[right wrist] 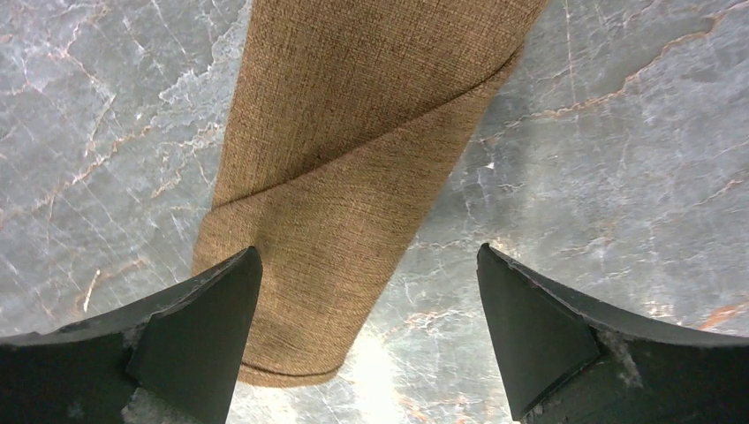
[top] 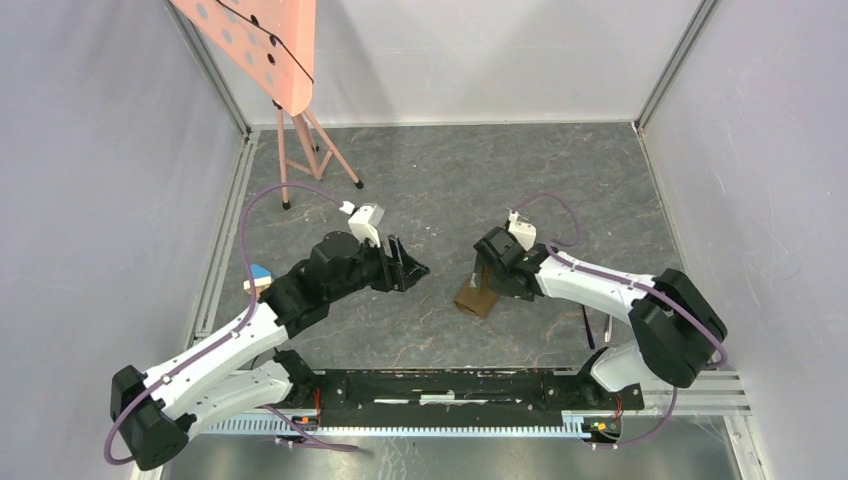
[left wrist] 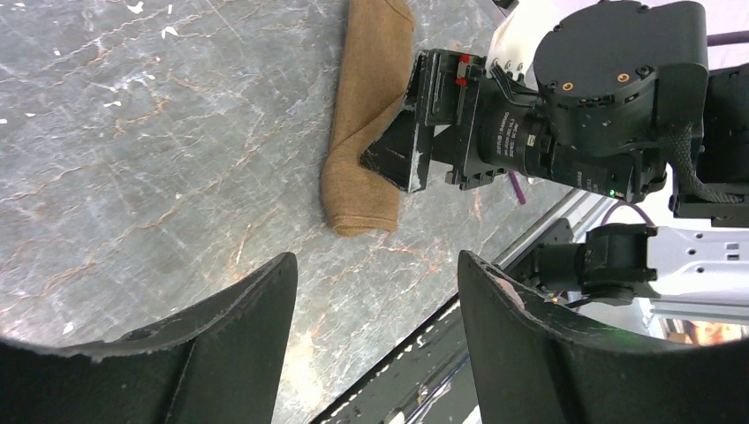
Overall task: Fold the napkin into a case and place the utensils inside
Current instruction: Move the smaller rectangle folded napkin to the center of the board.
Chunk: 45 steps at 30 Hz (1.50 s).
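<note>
The tan-brown napkin (top: 477, 298) lies folded into a narrow, layered case on the marble tabletop, a diagonal fold showing across it (right wrist: 353, 159). My right gripper (top: 487, 272) hangs open just over its near end, one finger (right wrist: 199, 327) above the cloth's edge, and nothing is gripped (right wrist: 369, 300). To the left my left gripper (top: 416, 270) is open and empty (left wrist: 377, 291), facing the case (left wrist: 366, 132) and the right gripper (left wrist: 415, 146). Thin utensils (top: 589, 328) lie by the right arm's base; a purple piece (left wrist: 517, 187) shows behind the right wrist.
A small blue-and-wood block (top: 260, 277) sits at the left by the left arm. A pink perforated board on a stand (top: 262, 45) is at the back left. A black rail (top: 440, 385) runs along the near edge. Grey walls enclose the table.
</note>
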### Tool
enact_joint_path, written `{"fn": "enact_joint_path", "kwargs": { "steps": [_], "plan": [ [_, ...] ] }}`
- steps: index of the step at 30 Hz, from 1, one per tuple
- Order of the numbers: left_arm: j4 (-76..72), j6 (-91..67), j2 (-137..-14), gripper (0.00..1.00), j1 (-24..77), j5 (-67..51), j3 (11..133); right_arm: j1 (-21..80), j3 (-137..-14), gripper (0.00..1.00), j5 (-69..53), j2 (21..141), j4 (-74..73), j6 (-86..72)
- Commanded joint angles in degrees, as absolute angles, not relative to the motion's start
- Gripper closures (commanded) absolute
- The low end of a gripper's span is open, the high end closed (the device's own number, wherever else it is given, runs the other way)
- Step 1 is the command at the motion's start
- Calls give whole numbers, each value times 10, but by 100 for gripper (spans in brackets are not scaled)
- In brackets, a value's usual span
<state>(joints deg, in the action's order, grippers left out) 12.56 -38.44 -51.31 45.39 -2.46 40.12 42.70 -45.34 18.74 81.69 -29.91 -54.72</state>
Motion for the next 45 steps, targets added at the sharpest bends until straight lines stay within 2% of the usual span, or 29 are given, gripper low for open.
{"fn": "enact_joint_path", "kwargs": {
  "steps": [1,6,9,13,17,20,21,22,24,27,29,33,36,40,45],
  "plan": [
    [168,-345,-480,26,453,-6,384,445,-472,2,235,840,-306,-639],
    [173,-352,-447,26,453,-14,363,444,-466,4,272,854,-302,-631],
    [177,-355,-438,26,453,-19,353,420,-442,7,278,853,-259,-546],
    [181,-354,-423,26,453,-24,351,333,-417,11,153,858,-149,-306],
    [184,-350,-417,26,452,-26,352,278,-474,10,82,889,-144,-117],
    [177,-352,-419,26,453,-34,351,252,-574,10,117,947,-205,51],
    [171,-354,-420,26,453,-38,349,250,-613,10,171,969,-223,97],
    [164,-358,-422,26,453,-43,347,248,-620,6,210,973,-203,136],
    [153,-363,-430,26,452,-56,347,240,-648,2,200,979,-191,191],
    [160,-360,-442,26,453,-75,361,246,-731,2,154,982,-269,164],
    [165,-357,-439,26,453,-73,362,258,-745,2,131,967,-310,78],
    [157,-359,-436,26,452,-63,359,300,-651,13,-45,904,-222,-85],
    [142,-363,-448,26,452,-74,366,349,-663,14,-59,929,-170,-133],
    [151,-358,-456,26,452,-80,378,357,-739,24,-47,1026,-203,-160],
    [167,-357,-428,26,452,-64,373,353,-709,26,-40,1053,-214,-162]
  ]
}}
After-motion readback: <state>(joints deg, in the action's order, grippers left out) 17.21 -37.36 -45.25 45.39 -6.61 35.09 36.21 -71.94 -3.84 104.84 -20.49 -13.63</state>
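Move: The folded napkin lies long way out from the robot, leaning slightly right: its middle is about 4 cm ahead, 1 cm left and 3 cm below the right hand, whose open fingers stand over its right edge. The purple spoon lies some 15 cm right and 8 cm back from this hand, the fork some 20 cm right and 8 cm back, both about 3 cm lower. From the left hand the napkin's middle is roughly 6 cm ahead, 13 cm right and 19 cm below. The right hand, fingers wide, first sinks about 2 cm to the napkin and then sweeps some 17 cm forward and 6 to 7 cm right, shifting the napkin outward and rising as it turns about 35 degrees counter-clockwise. From there it swings back over to the left by about 16 cm while drawing back some 6 cm, dips about 5 cm at the end to the board left of the napkin, and narrows its fingers by about a quarter, while the empty left hand eases about 3 cm back and down, still open. ##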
